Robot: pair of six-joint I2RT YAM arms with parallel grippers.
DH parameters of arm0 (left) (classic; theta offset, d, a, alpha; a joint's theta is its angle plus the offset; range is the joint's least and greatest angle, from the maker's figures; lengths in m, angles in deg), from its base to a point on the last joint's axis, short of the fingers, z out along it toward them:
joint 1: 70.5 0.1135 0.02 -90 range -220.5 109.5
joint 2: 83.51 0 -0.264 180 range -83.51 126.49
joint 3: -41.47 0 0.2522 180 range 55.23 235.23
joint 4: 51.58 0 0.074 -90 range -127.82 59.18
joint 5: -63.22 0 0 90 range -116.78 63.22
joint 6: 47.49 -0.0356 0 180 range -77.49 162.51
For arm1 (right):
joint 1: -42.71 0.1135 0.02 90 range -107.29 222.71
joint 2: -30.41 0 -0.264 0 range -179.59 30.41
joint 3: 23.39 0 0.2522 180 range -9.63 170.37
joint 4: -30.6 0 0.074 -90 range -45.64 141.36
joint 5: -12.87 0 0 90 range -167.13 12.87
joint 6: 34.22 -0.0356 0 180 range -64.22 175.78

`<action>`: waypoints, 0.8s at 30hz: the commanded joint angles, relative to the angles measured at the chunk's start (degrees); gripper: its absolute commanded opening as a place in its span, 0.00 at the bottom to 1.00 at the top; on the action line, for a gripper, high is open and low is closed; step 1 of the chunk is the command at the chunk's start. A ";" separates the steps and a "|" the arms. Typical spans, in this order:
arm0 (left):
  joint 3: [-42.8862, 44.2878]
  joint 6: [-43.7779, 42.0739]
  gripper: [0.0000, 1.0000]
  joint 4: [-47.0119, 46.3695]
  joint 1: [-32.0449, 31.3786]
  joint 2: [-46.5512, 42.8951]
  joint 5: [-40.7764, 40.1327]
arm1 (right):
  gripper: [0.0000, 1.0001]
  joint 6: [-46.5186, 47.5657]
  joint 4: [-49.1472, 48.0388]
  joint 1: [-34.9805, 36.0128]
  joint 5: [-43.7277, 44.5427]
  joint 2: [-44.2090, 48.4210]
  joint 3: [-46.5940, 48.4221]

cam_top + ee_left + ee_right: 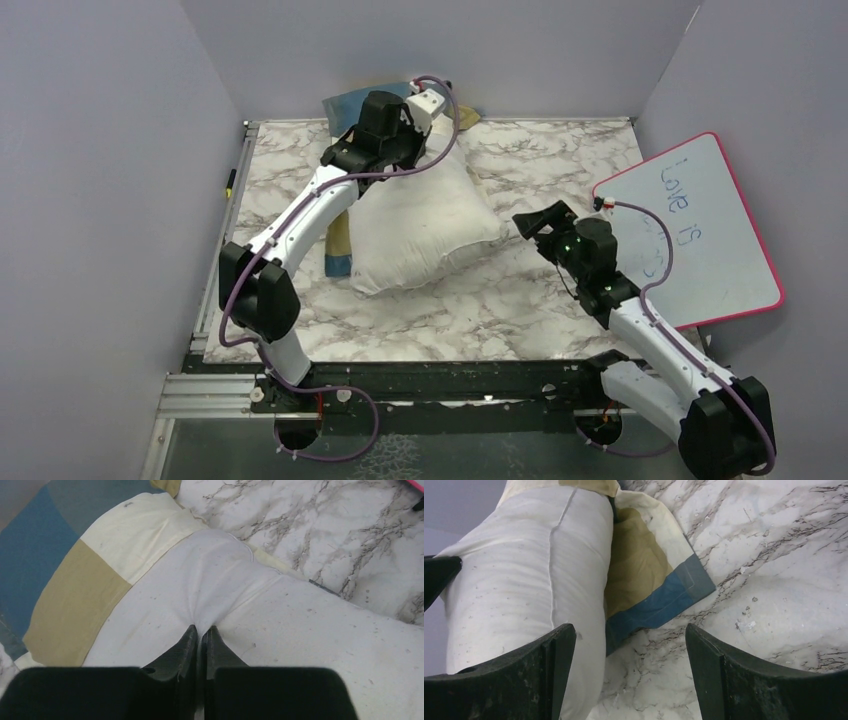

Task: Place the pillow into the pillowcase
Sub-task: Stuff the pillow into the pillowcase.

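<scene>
The off-white pillow (425,225) lies in the middle of the marble table on top of the pillowcase (340,250), whose blue and tan blocks stick out at its left and far ends. My left gripper (398,168) is at the pillow's far end. In the left wrist view it (202,628) is shut on a pinched fold of the pillow (300,630), with the pillowcase (75,590) spread to the left. My right gripper (535,222) hangs open beside the pillow's right corner. Its fingertips (629,640) straddle bare table, the pillow (524,570) and pillowcase (644,575) just ahead.
A pink-rimmed whiteboard (700,230) with handwriting leans at the right side of the table, close behind my right arm. Grey walls enclose the table on the left, back and right. A small dark pen-like thing (230,181) lies at the left edge.
</scene>
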 commanded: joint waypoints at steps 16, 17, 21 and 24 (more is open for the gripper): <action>-33.11 -25.38 0.96 0.77 -15.62 -28.97 5.42 | 0.85 8.06 -1.61 -0.22 4.52 1.03 1.19; -33.94 -25.08 0.97 0.96 -16.59 -28.77 3.80 | 0.85 8.02 -1.65 -0.22 4.38 0.76 1.12; -36.49 -24.31 0.99 1.16 -20.29 -25.22 -4.37 | 0.85 7.81 -1.91 -0.22 4.13 0.35 0.83; -40.59 -24.39 0.99 -2.85 -22.29 -19.80 -15.08 | 0.85 7.67 -2.04 -0.20 3.77 0.50 0.84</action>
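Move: The left hand pinches the raised far part of the pillow. The place it goes for, the middle of the pillow's near part, lies some 17 cm back, straight in line sideways, and about 15 cm lower. The pillowcase's far end stands roughly 6 cm ahead of that hand and 5 cm left, some 8 cm lower. From the waiting right hand, the pillow's near part is about 19 cm left, 4 cm back and 8 cm below. Back towards the robot in one quick sweep of about 20 cm, the left hand opens from shut to fully wide, letting go of the pillow's far part. Near the end it sinks, some 8 cm lower in all, onto or just over the pillow's near part, turning about 30 degrees clockwise with its left side rolling up. Whether the open fingers touch the cloth can't be seen. ##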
